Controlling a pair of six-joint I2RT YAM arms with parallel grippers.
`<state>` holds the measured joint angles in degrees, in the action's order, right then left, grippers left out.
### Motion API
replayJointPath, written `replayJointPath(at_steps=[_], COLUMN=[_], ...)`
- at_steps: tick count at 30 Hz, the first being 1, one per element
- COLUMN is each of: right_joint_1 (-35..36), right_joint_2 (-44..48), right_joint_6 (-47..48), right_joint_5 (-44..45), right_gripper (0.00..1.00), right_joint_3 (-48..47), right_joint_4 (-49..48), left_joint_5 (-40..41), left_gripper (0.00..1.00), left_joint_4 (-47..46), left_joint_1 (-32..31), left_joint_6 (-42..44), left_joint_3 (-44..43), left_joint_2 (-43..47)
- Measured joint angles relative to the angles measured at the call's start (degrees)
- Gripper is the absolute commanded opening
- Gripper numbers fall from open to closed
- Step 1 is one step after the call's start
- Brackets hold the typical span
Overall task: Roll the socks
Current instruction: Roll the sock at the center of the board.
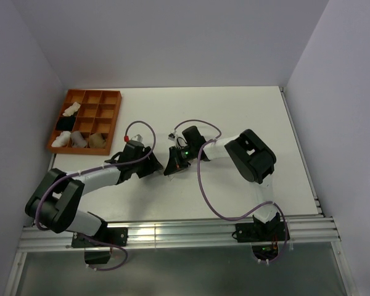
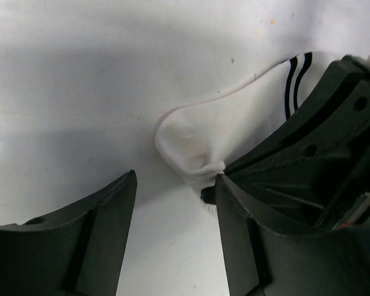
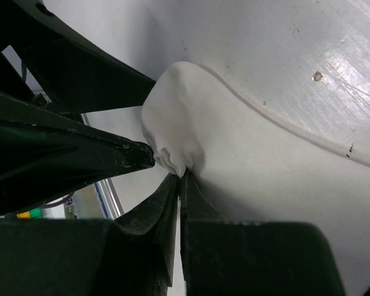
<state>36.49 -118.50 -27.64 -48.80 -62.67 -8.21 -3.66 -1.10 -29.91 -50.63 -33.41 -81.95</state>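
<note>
A short white sock (image 2: 228,117) with two dark stripes at its cuff lies flat on the white table. My right gripper (image 3: 182,176) is shut on a bunched fold at the sock's (image 3: 234,142) toe end. In the left wrist view the right gripper (image 2: 320,142) is the dark body at the right. My left gripper (image 2: 176,206) stands open just in front of that fold, with part of the bunched cloth between its fingertips. Its right fingertip (image 2: 225,185) is at the pinched cloth. In the top view both grippers, left (image 1: 155,165) and right (image 1: 172,165), meet at mid-table and hide the sock.
An orange-brown compartment tray (image 1: 114,117) sits at the back left, holding white, grey, tan and black bundles. Purple cables loop over both arms. The table's metal rail (image 1: 172,234) runs along the near edge.
</note>
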Motion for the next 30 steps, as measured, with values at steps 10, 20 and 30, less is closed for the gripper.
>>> replayJointPath(at_steps=[10, 20, 30], right_joint_1=[0.0, 0.0, 0.6], right_joint_2=[0.0, 0.0, 0.3], right_joint_6=[0.0, 0.3, 1.9], right_joint_5=[-0.1, 0.0, 1.4], right_gripper=[0.0, 0.0, 0.03], right_joint_3=[0.0, 0.0, -0.9], right_joint_4=[0.0, 0.3, 2.5], left_joint_5=[1.2, 2.2, 4.3], left_gripper=[0.51, 0.42, 0.17], left_joint_4=[-1.2, -2.2, -1.6], left_joint_1=[-0.1, -0.9, -1.0], left_joint_6=[-1.6, -2.7, -5.4], left_joint_3=[-1.3, -2.6, -5.8], left_joint_2=[-2.6, -4.9, -9.0])
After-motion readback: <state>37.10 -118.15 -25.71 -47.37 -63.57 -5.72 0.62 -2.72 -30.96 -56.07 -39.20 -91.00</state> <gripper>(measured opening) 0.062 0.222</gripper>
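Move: The free edge of the white sock's bunched end lies about 3 cm ahead of the left fingers, 1 cm to their right and 1 cm lower. The right fingertips, already shut on that end, are some 2 cm ahead and 3 cm to the right. The black-striped cuff is roughly 5 cm ahead and 11 cm to the right. From the right hand, the free edge is about 1 cm ahead and 2 cm left, nearly level. The left fingers come onto the free edge of the white sock's bunched end and pinch it beside the right fingertips. To get there, the left hand eases some 3 cm forward, drifts a little right and down, and turns about 5 degrees counter-clockwise while its half-open fingers close most of the way. The right hand stays put and keeps its pinch. ##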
